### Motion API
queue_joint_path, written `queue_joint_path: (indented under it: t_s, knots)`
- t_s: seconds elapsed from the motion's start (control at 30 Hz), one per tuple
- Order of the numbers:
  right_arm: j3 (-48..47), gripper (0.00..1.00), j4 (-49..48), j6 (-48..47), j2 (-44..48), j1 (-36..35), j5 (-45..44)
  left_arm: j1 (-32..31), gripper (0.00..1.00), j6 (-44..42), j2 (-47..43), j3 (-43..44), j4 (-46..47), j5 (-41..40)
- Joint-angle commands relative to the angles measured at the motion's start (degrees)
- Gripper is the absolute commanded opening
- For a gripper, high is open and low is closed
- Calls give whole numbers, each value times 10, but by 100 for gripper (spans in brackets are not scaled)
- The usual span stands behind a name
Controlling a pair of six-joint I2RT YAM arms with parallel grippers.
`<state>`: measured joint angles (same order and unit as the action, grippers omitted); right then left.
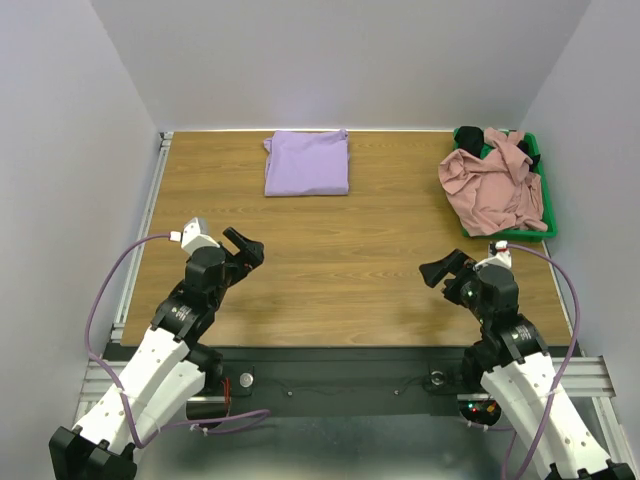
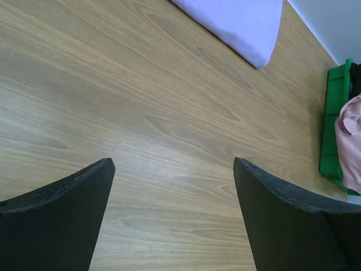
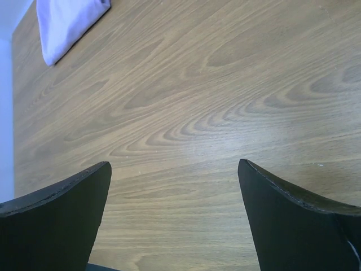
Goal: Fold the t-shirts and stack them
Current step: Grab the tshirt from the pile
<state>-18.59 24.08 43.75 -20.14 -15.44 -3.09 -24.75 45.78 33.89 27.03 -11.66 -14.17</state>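
Note:
A plain lavender t-shirt (image 1: 307, 162) lies folded flat at the back middle of the table; its corner shows in the left wrist view (image 2: 240, 25) and the right wrist view (image 3: 65, 22). A dusty-pink t-shirt (image 1: 493, 185) sits crumpled in a green tray (image 1: 508, 234) at the back right. My left gripper (image 1: 244, 246) hovers open over bare wood near the front left, nothing between its fingers (image 2: 62, 214). My right gripper (image 1: 446, 270) is open too, near the front right, with only wood between its fingers (image 3: 293, 226).
Something black (image 1: 470, 136) lies in the tray's far end beside the pink shirt. The tray's green wall (image 2: 333, 124) shows at the right of the left wrist view. White walls close in the table on three sides.

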Motion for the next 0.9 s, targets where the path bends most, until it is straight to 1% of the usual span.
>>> queue_joint_path:
  t_s: [0.0, 0.07, 0.13, 0.17, 0.2, 0.27, 0.3, 0.37, 0.4, 0.43, 0.47, 0.5, 0.53, 0.57, 0.63, 0.67, 0.7, 0.73, 0.83, 0.87]
  knots:
    - [-36, 100, -4, -4, -3, -5, -35, 1, 99, 4, -4, 12, 48, 6]
    - [-59, 100, -9, 1, -17, -4, -59, 1, 98, 9, -2, 14, 70, 6]
    - [-90, 100, -14, -22, -40, -4, -77, 1, 98, -2, 5, 14, 89, 6]
    - [-107, 100, -17, -50, -74, -4, -88, 1, 99, -9, 9, 15, 106, 6]
    - [-149, 100, -17, -61, -101, -3, -95, 1, 99, -14, 14, 19, 113, 6]
    - [-191, 100, -16, -81, -154, -4, -118, 1, 98, -40, 38, 32, 126, 6]
    - [-236, 100, -16, -95, -222, -4, -128, 1, 99, -46, 59, 46, 126, 1]
    - [-282, 100, -16, -97, -293, -4, -172, 1, 99, -55, 80, 60, 121, -18]
    - [-306, 100, -14, -105, -357, -4, -190, 1, 99, -59, 91, 67, 118, -24]
    - [-358, 100, -15, -106, -394, -3, -212, 1, 98, -61, 108, 79, 117, -28]
    - [-385, 100, -14, -117, -425, -2, -260, 1, 99, -67, 116, 82, 117, -33]
    - [-411, 100, -13, -127, -454, 0, -277, 1, 99, -70, 123, 87, 117, -34]
    - [-442, 100, -13, -136, -513, 3, -291, 1, 99, -72, 131, 92, 117, -35]
    - [-493, 100, -11, -145, -538, 9, -295, 1, 99, -75, 144, 93, 117, -35]
    - [-541, 100, -8, -166, -605, 36, -282, 2, 99, -84, 158, 94, 120, -36]
    - [-579, 100, -7, -170, -626, 55, -275, 2, 99, -87, 163, 94, 119, -38]
    - [-595, 100, -7, -182, -644, 61, -275, 2, 99, -90, 166, 94, 121, -40]
    - [-611, 100, -7, -188, -681, 69, -274, 2, 99, -90, 173, 95, 121, -42]
    - [-677, 100, -6, -219, -736, 87, -267, 3, 99, -94, 181, 97, 124, -39]
    - [-692, 100, -6, -231, -769, 92, -256, 3, 99, -97, 183, 96, 128, -36]
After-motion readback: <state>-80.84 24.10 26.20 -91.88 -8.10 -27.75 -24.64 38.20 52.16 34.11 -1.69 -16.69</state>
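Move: Ahead and to the right of the right hand lies the pink t-shirt, about 27 cm farther out, 18 cm to the right and 6 cm lower. It is heaped in the green basket, whose middle is some 28 cm ahead and 22 cm right. The black cloth is roughly 38 cm ahead, 14 cm right; the folded purple t-shirt about 32 cm ahead, 26 cm left. From the left hand the pink t-shirt is about 23 cm ahead, 53 cm right. Swinging up first and then mostly forward, the open right hand reaches about 24 cm out, 10 cm up and some 8 cm to the right, towards the left side of the pink t-shirt heap. Its wrist rolls left side down by about 30 degrees and turns clockwise, fingers still wide and touching nothing. The open left hand eases 5 cm forward. ##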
